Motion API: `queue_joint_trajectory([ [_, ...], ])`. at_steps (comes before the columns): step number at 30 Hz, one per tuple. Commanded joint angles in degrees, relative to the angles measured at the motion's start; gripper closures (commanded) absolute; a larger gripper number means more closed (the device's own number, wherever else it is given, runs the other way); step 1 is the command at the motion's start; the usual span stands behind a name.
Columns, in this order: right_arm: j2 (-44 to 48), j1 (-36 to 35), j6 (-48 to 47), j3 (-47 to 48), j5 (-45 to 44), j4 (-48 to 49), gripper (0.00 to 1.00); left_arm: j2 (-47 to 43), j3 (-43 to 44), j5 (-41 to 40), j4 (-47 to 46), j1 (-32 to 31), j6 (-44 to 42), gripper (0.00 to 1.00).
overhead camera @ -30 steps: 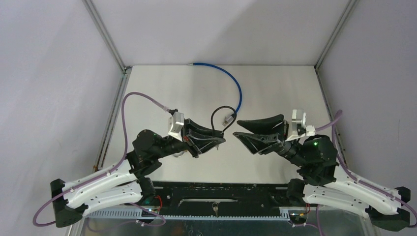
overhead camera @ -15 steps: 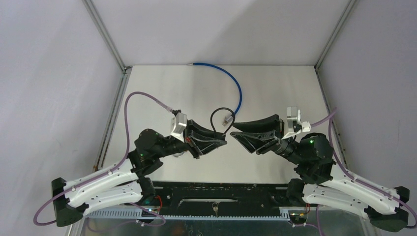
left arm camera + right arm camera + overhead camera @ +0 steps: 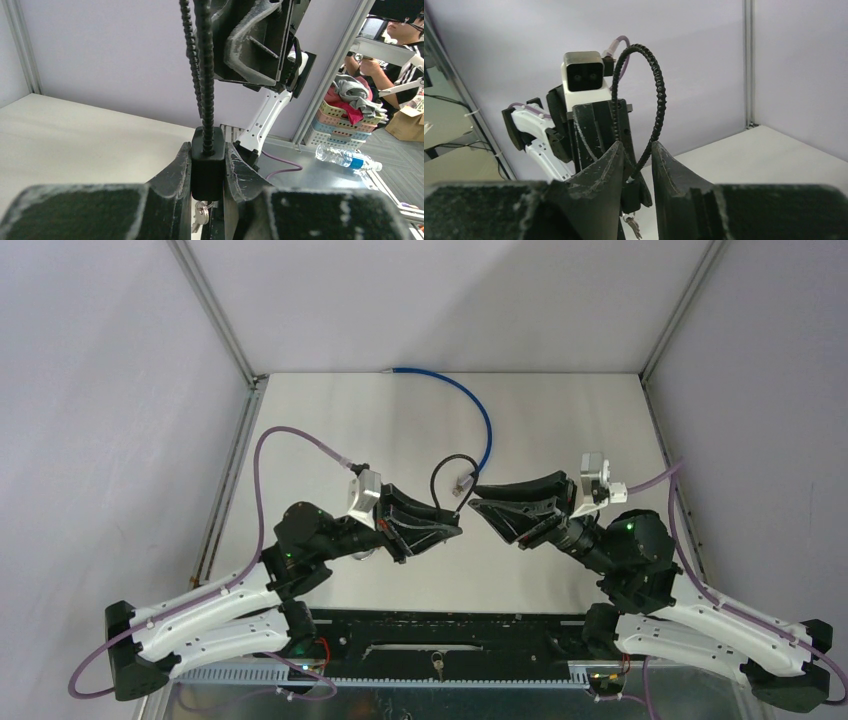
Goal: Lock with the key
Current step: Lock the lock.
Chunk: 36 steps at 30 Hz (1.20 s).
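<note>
A black lock body [image 3: 207, 165] stands clamped between my left gripper's [image 3: 207, 155] fingers, its beaded black cable [image 3: 206, 75] rising up out of it. A small key [image 3: 201, 212] on a ring hangs under the body. In the top view the left gripper [image 3: 455, 528] points right, with the cable loop [image 3: 448, 472] curling up behind it. My right gripper [image 3: 473, 497] faces it from the right. In the right wrist view the cable [image 3: 658, 110] runs down between the right gripper's [image 3: 638, 145] fingers, which stand apart around it, to the lock body [image 3: 630, 197] and key [image 3: 631, 225].
A blue cable [image 3: 484, 425] arcs from the table's back edge toward the middle. Metal frame posts [image 3: 215, 310] rise at the back corners. The arms' bases and a black rail [image 3: 450, 645] line the near edge.
The right gripper has barely moved at the cable loop, but its jaws have narrowed around the cable. The left gripper has kept its hold and barely moved.
</note>
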<state>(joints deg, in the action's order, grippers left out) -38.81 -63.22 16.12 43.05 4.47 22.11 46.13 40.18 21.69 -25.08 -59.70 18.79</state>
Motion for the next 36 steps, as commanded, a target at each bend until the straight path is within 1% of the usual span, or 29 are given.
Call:
queue_joint_trajectory([
  [1,0.26,0.24,0.32,2.48,-3.39,-1.15,0.71,-0.01,3.22,1.35,-1.43,0.11,-1.56,1.0],
  [9,0.06,0.5,0.92,2.48,-3.83,-1.45,0.72,-0.35,2.92,1.06,-1.46,0.11,-1.56,1.0],
  [15,-0.04,0.69,1.28,2.48,-4.45,-1.96,0.67,-0.47,2.97,0.8,-1.24,0.11,-1.74,1.0],
  [18,0.04,0.74,1.66,2.48,-4.47,-2.17,0.67,-0.52,2.88,0.71,-1.27,0.16,-1.78,1.0],
  [21,0.03,0.84,1.66,2.48,-3.75,-1.59,0.73,-0.54,2.88,0.66,-1.16,0.11,-1.74,1.0],
  [28,-0.45,0.83,0.39,2.48,-0.51,-0.49,0.98,-0.23,3.51,-0.35,0.92,0.11,-1.8,1.0],
  [29,-0.55,0.89,-0.09,2.48,-0.39,-0.61,1.0,0.02,3.84,-0.46,1.84,0.11,-1.94,1.0],
  [33,-0.57,0.6,-2.9,2.64,-0.01,-2.02,1.0,0.74,5.21,-0.81,4.56,0.11,-2.46,1.0],
  [36,-1.01,-0.06,-7.22,4.91,-0.68,-6.78,1.0,0.82,5.26,-1.31,4.92,0.11,-2.51,1.0],
])
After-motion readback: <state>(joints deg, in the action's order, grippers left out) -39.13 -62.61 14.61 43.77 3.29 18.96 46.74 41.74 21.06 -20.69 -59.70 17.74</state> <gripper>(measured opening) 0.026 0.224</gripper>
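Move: The right hand goes for the free-end stretch of the lock cable, which hangs about 1 cm ahead of it, 1 cm to its left and 1 cm below. The black lock body, held in the left fingers, is some 4 cm left of the right hand, 3 cm back and 6 cm lower, with the keys hanging roughly 4 cm under it. From the left hand that cable stretch lies about 4 cm ahead, 3 cm to the right and 5 cm above. The right hand eases forward just over 1 cm and down a little under 1 cm onto the free-end side of the looped cable, fingers still part open, tipping only a few degrees, then drifts back slightly while its fingers shut and the tips pinch the cable just above its free end. The left hand keeps its grip on the lock body, keys hanging below, and sinks about 1 cm. ##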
